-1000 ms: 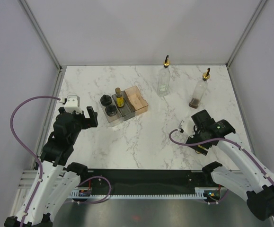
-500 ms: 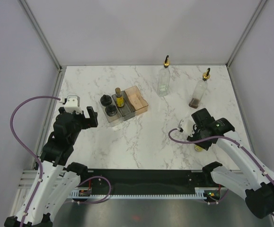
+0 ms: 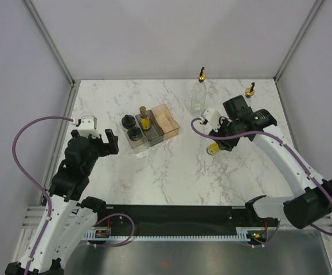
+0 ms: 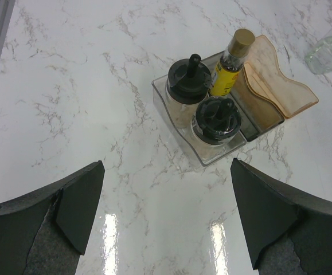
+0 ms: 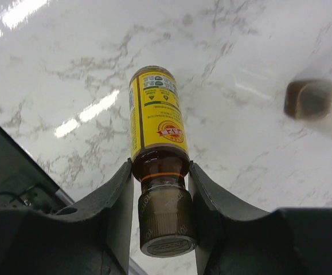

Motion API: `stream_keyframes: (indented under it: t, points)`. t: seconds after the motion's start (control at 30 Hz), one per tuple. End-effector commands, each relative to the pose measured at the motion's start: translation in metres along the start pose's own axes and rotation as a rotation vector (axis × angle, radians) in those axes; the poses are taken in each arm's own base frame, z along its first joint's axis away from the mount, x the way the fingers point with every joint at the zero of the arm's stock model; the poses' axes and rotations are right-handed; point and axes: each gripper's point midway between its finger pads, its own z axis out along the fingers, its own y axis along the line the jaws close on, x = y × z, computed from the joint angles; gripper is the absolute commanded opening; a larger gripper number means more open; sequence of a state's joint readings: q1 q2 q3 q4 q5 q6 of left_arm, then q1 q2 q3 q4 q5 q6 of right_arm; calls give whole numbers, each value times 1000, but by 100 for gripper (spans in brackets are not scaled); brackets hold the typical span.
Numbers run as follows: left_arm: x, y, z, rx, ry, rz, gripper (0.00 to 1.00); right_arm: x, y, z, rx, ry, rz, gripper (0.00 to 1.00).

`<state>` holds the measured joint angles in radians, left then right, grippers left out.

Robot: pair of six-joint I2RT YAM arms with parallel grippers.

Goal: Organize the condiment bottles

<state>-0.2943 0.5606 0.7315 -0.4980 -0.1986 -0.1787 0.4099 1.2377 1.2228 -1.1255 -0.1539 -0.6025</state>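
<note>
My right gripper (image 3: 217,145) is shut on the neck of a small yellow bottle (image 3: 211,150) with a brown cap and holds it above the table right of centre. In the right wrist view the bottle (image 5: 154,123) points away between the fingers (image 5: 115,206). A second yellow bottle (image 3: 145,119) stands in the grey bin (image 3: 151,136). Two black-lidded jars (image 3: 128,121) (image 3: 135,134) sit in the clear bin (image 4: 171,112). One tall clear bottle (image 3: 198,97) stands at the back. Of the other, only the gold spout (image 3: 249,89) shows behind my right arm. My left gripper (image 3: 100,140) stands open at the left, empty.
An orange bin (image 3: 166,121) adjoins the grey one on its right side. White walls close the table at the back and both sides. My right arm reaches across the right half of the table. A blurred brown shape (image 5: 309,98) shows in the right wrist view.
My right gripper closed on the yellow bottle near the front right, then carried it up and towards the middle of the table. The left arm has not moved.
</note>
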Motion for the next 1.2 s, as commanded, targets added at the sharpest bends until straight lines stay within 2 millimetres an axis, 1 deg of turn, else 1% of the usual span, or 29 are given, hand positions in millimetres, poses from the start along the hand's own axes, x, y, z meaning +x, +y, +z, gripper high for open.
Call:
stream_keyframes:
  t: [0.0,0.03,0.07,0.13,0.17,0.23,0.27,0.33,0.37,0.4,0.43,0.47,0.5,0.53,0.57,0.6,0.63,0.67,0.73,0.77,0.87,1.03,1.17]
  points:
    - [-10,-1,2,5,-42,22,100,-76,-20,-4,2,-180,-16,0]
    - [-10,0,2,1,-40,22,100,-91,-17,-2,-4,-189,-36,0]
    - [-9,0,3,-1,-39,23,100,-110,-22,2,-3,-192,-49,0]
    - [-8,1,4,-8,-34,26,100,-133,-25,7,24,-194,-79,0]
    - [-9,1,3,-9,-36,25,100,-156,-22,13,22,-204,-109,0]
    - [-9,2,4,-13,-36,25,100,-180,-23,17,35,-223,-132,0]
    - [-8,2,4,-14,-35,26,100,-202,-25,23,47,-236,-151,0]
    - [-9,3,4,-17,-37,27,100,-223,-26,28,58,-249,-169,0]
    - [-9,3,3,-18,-37,27,100,-241,-25,35,66,-260,-189,0]
    - [-10,3,3,-19,-40,26,100,-250,-24,38,72,-265,-203,0]
    - [-9,4,3,-21,-39,26,100,-259,-15,43,68,-265,-226,0]
    - [-10,4,3,-20,-42,26,100,-271,-16,52,75,-268,-235,0]
    - [-10,3,2,-19,-43,25,100,-276,-16,58,91,-259,-251,0]
    - [-11,4,2,-23,-47,25,100,-282,-7,63,90,-255,-276,0]
    - [-11,4,2,-23,-47,24,100,-289,-5,72,92,-252,-290,0]
    - [-11,4,1,-24,-48,24,100,-290,-10,76,134,-234,-308,0]
    - [-11,4,2,-23,-47,25,100,-293,-5,80,140,-225,-326,0]
    - [-12,4,1,-22,-51,24,100,-295,-4,89,147,-214,-339,0]
    - [-12,4,1,-19,-51,22,100,-296,-3,95,162,-196,-363,0]
    - [-11,4,1,-19,-51,22,100,-293,-2,103,158,-179,-366,0]
    - [-12,3,0,-15,-53,21,100,-292,0,112,149,-163,-384,1]
    - [-14,3,-1,-16,-59,20,100,-290,11,127,121,-146,-416,4]
    - [-14,5,-2,-21,-63,19,100,-287,13,140,118,-120,-430,6]
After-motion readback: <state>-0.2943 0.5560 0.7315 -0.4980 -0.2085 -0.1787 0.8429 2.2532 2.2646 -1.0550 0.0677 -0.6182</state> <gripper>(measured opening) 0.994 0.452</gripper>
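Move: Some 28 cm to the right hand's left, 16 cm ahead and 15 cm below is the free front part of the grey compartment, where the held bottle is headed. The upright yellow-label bottle stands about 4 cm beyond that spot and 3 cm left of it; the nearer black-lidded jar is 8 cm left of it, 1 cm back; the orange bin is 8 cm farther out, 4 cm to its right. From the idle left hand, the spot lies 14 cm ahead, 17 cm right and 21 cm below. Sweeping left some 26 cm and forward about 15 cm, the right hand carries the yellow-label bottle over to the free part of the grey compartment, rising about 4 cm on the way and then sinking some 7 cm, mostly straight down at the last. The wrist turns about 20 degrees counter-clockwise and the fingers keep their pinch on the neck. ##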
